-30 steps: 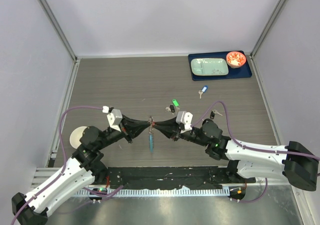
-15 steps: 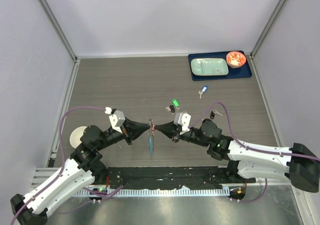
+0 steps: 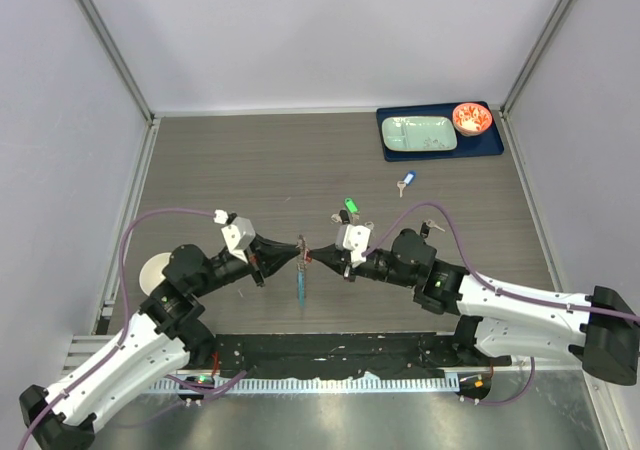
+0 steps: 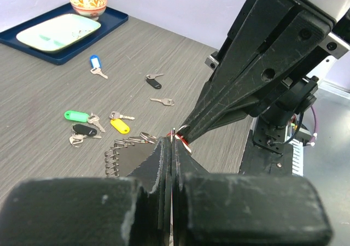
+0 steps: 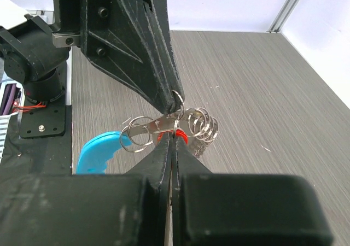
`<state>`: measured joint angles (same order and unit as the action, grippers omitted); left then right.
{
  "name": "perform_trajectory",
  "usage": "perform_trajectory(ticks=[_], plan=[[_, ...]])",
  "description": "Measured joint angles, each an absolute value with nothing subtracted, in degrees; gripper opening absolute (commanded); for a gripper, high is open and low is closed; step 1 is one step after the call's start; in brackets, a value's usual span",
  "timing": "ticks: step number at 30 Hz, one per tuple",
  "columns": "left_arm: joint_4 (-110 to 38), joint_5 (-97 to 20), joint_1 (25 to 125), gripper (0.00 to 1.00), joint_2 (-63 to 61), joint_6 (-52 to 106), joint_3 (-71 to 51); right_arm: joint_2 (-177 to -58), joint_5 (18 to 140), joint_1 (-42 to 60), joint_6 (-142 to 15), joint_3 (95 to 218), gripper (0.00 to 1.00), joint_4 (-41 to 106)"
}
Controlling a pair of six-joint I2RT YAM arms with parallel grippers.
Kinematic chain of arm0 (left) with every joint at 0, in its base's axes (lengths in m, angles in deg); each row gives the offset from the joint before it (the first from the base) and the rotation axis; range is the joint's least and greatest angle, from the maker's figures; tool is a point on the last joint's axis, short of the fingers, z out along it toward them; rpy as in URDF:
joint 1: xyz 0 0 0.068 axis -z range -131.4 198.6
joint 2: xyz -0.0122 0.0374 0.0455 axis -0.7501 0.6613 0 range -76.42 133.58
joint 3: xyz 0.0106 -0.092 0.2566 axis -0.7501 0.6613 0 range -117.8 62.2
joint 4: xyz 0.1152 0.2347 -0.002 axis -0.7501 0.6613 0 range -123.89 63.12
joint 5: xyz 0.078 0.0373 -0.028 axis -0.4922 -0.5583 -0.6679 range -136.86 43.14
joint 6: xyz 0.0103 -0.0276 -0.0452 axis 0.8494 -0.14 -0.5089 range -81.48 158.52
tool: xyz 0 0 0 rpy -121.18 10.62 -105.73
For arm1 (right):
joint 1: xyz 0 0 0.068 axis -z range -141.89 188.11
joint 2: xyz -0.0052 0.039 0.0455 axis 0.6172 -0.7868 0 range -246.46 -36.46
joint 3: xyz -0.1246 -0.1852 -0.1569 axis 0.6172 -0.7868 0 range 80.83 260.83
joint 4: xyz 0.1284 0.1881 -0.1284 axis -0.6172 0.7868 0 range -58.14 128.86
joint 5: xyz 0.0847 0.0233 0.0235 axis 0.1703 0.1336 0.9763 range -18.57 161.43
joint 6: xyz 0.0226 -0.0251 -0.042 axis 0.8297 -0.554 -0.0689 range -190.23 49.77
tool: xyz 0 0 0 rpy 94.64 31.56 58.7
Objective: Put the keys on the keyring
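Both grippers meet tip to tip above the near middle of the table. My left gripper (image 3: 299,251) (image 4: 172,139) is shut on the keyring's wire ring (image 5: 178,99). From that ring hang a bunch of silvery loops (image 5: 201,123) (image 4: 123,147) and the blue crescent piece (image 5: 97,150) (image 3: 302,283). My right gripper (image 3: 309,256) (image 5: 174,134) is shut on a red-headed key (image 5: 182,137) (image 4: 185,142) right at that ring. Loose keys lie on the table: green (image 3: 349,207) (image 4: 76,116), blue (image 3: 406,180) (image 4: 95,62), black (image 3: 432,228) (image 4: 155,83), yellow (image 4: 119,126).
A dark blue tray (image 3: 491,143) at the far right holds a pale green plate (image 3: 420,133) and a red patterned bowl (image 3: 471,118). A white round disc (image 3: 152,270) lies at the left edge beside my left arm. Grey walls close in three sides.
My right gripper's jaws have closed at the ring, and its wrist has turned a little. The left gripper stays shut at about the same place.
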<state>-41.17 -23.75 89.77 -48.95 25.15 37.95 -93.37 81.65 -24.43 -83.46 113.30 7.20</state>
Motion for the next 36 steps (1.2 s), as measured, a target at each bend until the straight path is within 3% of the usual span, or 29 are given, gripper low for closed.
perform_trajectory(ticks=[10,13,14,17,27,36], plan=[[-49.5,-24.2,89.7,0.00,-46.4,22.0,41.6,-95.6,83.8,-24.3,-83.7,113.7,0.01,8.3],[-51.8,-24.1,89.5,0.00,-45.4,21.2,42.3,-95.8,83.6,-24.3,-83.5,114.2,0.15,8.9],[-52.5,-24.2,89.5,0.00,-45.4,21.0,42.6,-95.8,83.5,-24.3,-83.4,114.2,0.25,8.9],[-54.2,-24.3,89.5,0.00,-45.8,20.9,43.5,-95.1,82.5,-24.3,-82.4,114.2,0.36,10.1],[-55.6,-24.8,89.5,0.00,-49.0,21.5,45.0,-86.9,76.2,-24.3,-78.4,113.6,0.38,12.0],[-56.0,-24.8,89.5,0.00,-49.2,22.2,45.2,-91.7,76.9,-24.3,-75.8,113.6,0.38,8.7]])
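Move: The ring pinched in the left fingertips is about 2 cm to the left and 1 cm ahead of the right hand, level with it; from the left hand it sits about 1 cm to the right, neither ahead nor back, at the same height. From the right hand, the keyring's blue handle hangs some 9 cm below, 2 cm to the left and 1 cm back. On the table about 22 cm below the right hand, the yellow tag is 19 cm ahead and 14 cm right, the black key 22 cm ahead and 9 cm right. Still pinching the red-tagged key's ring against the ring held by the left fingers, the right hand first eases down 1.5 cm and slightly left, then opens about a third and lets go. It backs off up and right, roughly 3 cm each way, then comes halfway back towards the rings with fingers open. The left keeps its pinch, dipping forward-right about 1 cm and returning with a slight roll. ##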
